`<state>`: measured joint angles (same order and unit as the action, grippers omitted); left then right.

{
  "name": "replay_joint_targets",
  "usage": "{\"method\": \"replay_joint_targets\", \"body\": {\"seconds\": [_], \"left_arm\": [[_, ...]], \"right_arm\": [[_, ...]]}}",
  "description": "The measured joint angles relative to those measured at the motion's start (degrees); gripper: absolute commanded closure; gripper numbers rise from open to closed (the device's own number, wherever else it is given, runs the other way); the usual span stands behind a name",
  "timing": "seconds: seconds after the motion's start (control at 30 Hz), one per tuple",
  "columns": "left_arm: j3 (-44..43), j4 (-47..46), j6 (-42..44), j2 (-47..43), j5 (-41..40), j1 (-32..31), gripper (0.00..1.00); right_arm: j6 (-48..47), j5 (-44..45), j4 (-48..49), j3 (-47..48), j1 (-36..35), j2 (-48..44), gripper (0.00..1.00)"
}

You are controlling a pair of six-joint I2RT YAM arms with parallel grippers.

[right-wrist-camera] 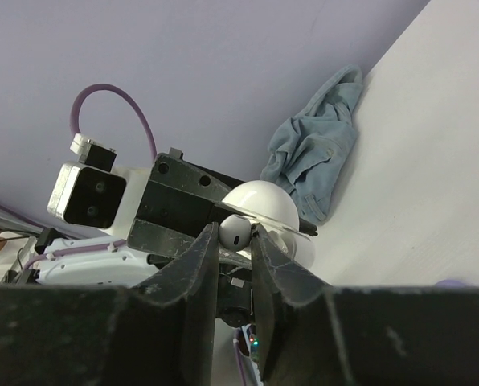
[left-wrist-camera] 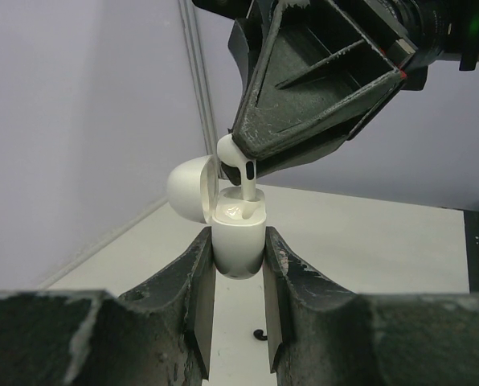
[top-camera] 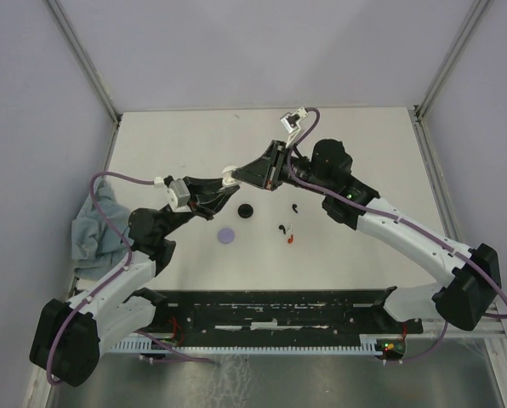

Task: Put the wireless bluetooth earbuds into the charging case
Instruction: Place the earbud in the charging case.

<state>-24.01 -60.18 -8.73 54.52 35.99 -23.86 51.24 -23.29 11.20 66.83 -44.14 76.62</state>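
Note:
My left gripper (left-wrist-camera: 238, 251) is shut on the white charging case (left-wrist-camera: 238, 241), which it holds upright above the table with its lid (left-wrist-camera: 190, 186) swung open to the left. From above, my right gripper (right-wrist-camera: 235, 235) is shut on a white earbud (right-wrist-camera: 236, 231). In the left wrist view that earbud's stem (left-wrist-camera: 249, 186) dips into a slot of the case. In the top view the two grippers meet at the case (top-camera: 230, 176). On the table lie a black earbud (top-camera: 294, 206), another black one (top-camera: 281, 228) and a red one (top-camera: 289, 239).
A black disc (top-camera: 246, 210) and a lavender disc (top-camera: 227, 235) lie on the table below the grippers. A crumpled blue-grey cloth (top-camera: 92, 229) sits at the left wall. A black rail (top-camera: 279, 310) runs along the near edge between the arm bases.

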Motion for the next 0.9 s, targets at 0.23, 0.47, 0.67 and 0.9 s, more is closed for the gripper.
{"method": "replay_joint_targets", "body": {"seconds": [0.23, 0.47, 0.67, 0.9], "left_arm": [[0.2, 0.1, 0.0, 0.0, -0.1, 0.0, 0.97], [0.8, 1.2, 0.0, 0.0, -0.3, 0.0, 0.97], [0.9, 1.3, 0.0, -0.1, -0.3, 0.0, 0.97], [0.9, 4.5, 0.7, -0.6, -0.3, 0.0, 0.97]], "right_arm": [[-0.7, 1.6, -1.0, 0.0, -0.1, 0.0, 0.58], [-3.9, 4.7, -5.1, 0.0, -0.2, -1.4, 0.54], [-6.8, 7.1, -9.3, 0.5, -0.3, -2.2, 0.53], [-12.5, 8.1, -19.2, 6.4, -0.3, -2.2, 0.52]]}}
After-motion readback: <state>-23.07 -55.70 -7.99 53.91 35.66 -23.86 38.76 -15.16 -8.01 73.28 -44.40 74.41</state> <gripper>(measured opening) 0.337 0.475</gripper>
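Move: My right hand already has the earbud's stem over its slot in the charging case. The case's middle lies about 3 cm below and 2 cm left of this hand, level with it in reach. The black disc is some 6 cm ahead and 2 cm right, the lilac disc roughly 2 cm back and 4 cm left, both on the table around 28 cm below. My left hand holds the case, its middle 1 cm right of and 1 cm above that hand. I open my right fingers to about twice their gap, let go of the earbud at the case's slot and draw away, some 2.5 cm to the right. The hand also sinks about 2.5 cm before rising 1 cm, edges forward, and its fingertips tip down 10 to 15 degrees. My left hand keeps its grip on the case and lowers it about 2 cm. ##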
